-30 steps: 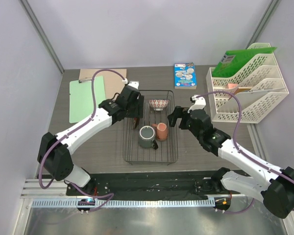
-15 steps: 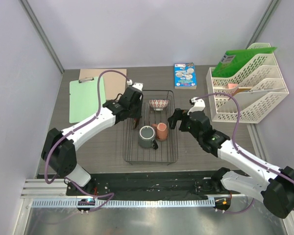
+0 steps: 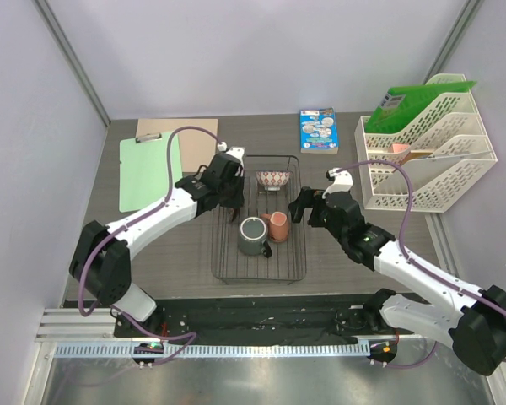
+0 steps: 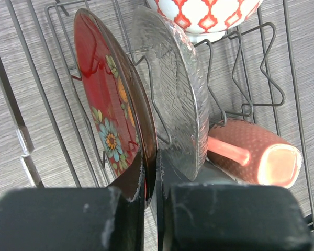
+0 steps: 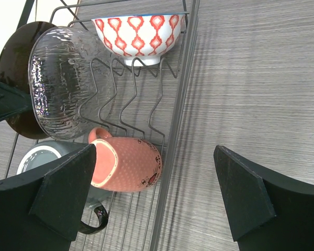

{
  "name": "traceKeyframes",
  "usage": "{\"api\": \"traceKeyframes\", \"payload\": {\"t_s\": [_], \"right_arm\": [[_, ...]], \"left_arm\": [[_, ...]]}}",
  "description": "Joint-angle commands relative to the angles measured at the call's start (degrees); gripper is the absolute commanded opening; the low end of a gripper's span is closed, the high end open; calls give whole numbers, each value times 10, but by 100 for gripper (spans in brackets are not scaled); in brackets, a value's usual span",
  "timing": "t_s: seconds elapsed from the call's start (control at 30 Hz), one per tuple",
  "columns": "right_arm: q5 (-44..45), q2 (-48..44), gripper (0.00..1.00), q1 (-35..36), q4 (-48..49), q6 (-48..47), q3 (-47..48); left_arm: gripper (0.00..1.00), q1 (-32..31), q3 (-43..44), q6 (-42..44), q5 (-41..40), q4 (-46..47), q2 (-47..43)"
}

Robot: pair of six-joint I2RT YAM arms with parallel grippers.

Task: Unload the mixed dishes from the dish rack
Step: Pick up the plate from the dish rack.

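Observation:
The black wire dish rack (image 3: 260,272) stands mid-table. In it are a grey-green mug (image 3: 253,234), a salmon-pink cup (image 3: 277,224) lying on its side, and a red-white bowl (image 3: 271,180) at the far end. In the left wrist view the dark red flowered plate (image 4: 110,104) stands on edge next to a clear glass dish (image 4: 172,94). My left gripper (image 4: 153,172) is shut on the plate's lower rim. My right gripper (image 5: 154,151) is open above the rack's right edge (image 5: 180,104), with the cup (image 5: 128,164) below its left finger.
A green clipboard (image 3: 148,169) and a brown one (image 3: 173,126) lie at the far left. A blue booklet (image 3: 319,131) lies behind the rack. The white tiered file tray (image 3: 426,164) with a green folder (image 3: 413,101) stands at the right.
My left gripper has shifted a little right and nearer over the rack's left side, at the red plate. The right arm has barely moved.

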Motion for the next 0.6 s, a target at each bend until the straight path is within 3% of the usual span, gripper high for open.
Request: {"api": "traceKeyframes", "payload": {"t_s": [0.0, 0.3, 0.57], "right_arm": [[0, 0, 100, 2, 21, 6, -1], [3, -2, 100, 2, 17, 5, 3], [1, -8, 100, 3, 12, 6, 4]], "left_arm": [[0, 5, -8, 13, 9, 25, -25], [0, 19, 4, 21, 40, 12, -78], [0, 44, -2, -6, 169, 50, -138]]}}
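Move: The left gripper is already shut on the red plate's near upper rim; the plate's middle lies about 5 cm ahead and 5 cm below. The clear glass bowl stands some 5 cm right of the plate, level with it. From the left hand, the grey mug is about 6 cm back and 5 cm right, and the patterned bowl roughly 10 cm ahead and 10 cm right. From the right hand, the plate's middle is some 6 cm ahead, 18 cm left and 6 cm lower. Keep the left fingers shut on the plate's rim and lift it up out of its slot beside the glass bowl, slowly at first and then quickly, about 5 cm in all. Let the hand draw back a little, 1 to 1.5 cm, as it rises, and roll the wrist some 10 degrees so the fingertips swing towards the right. ##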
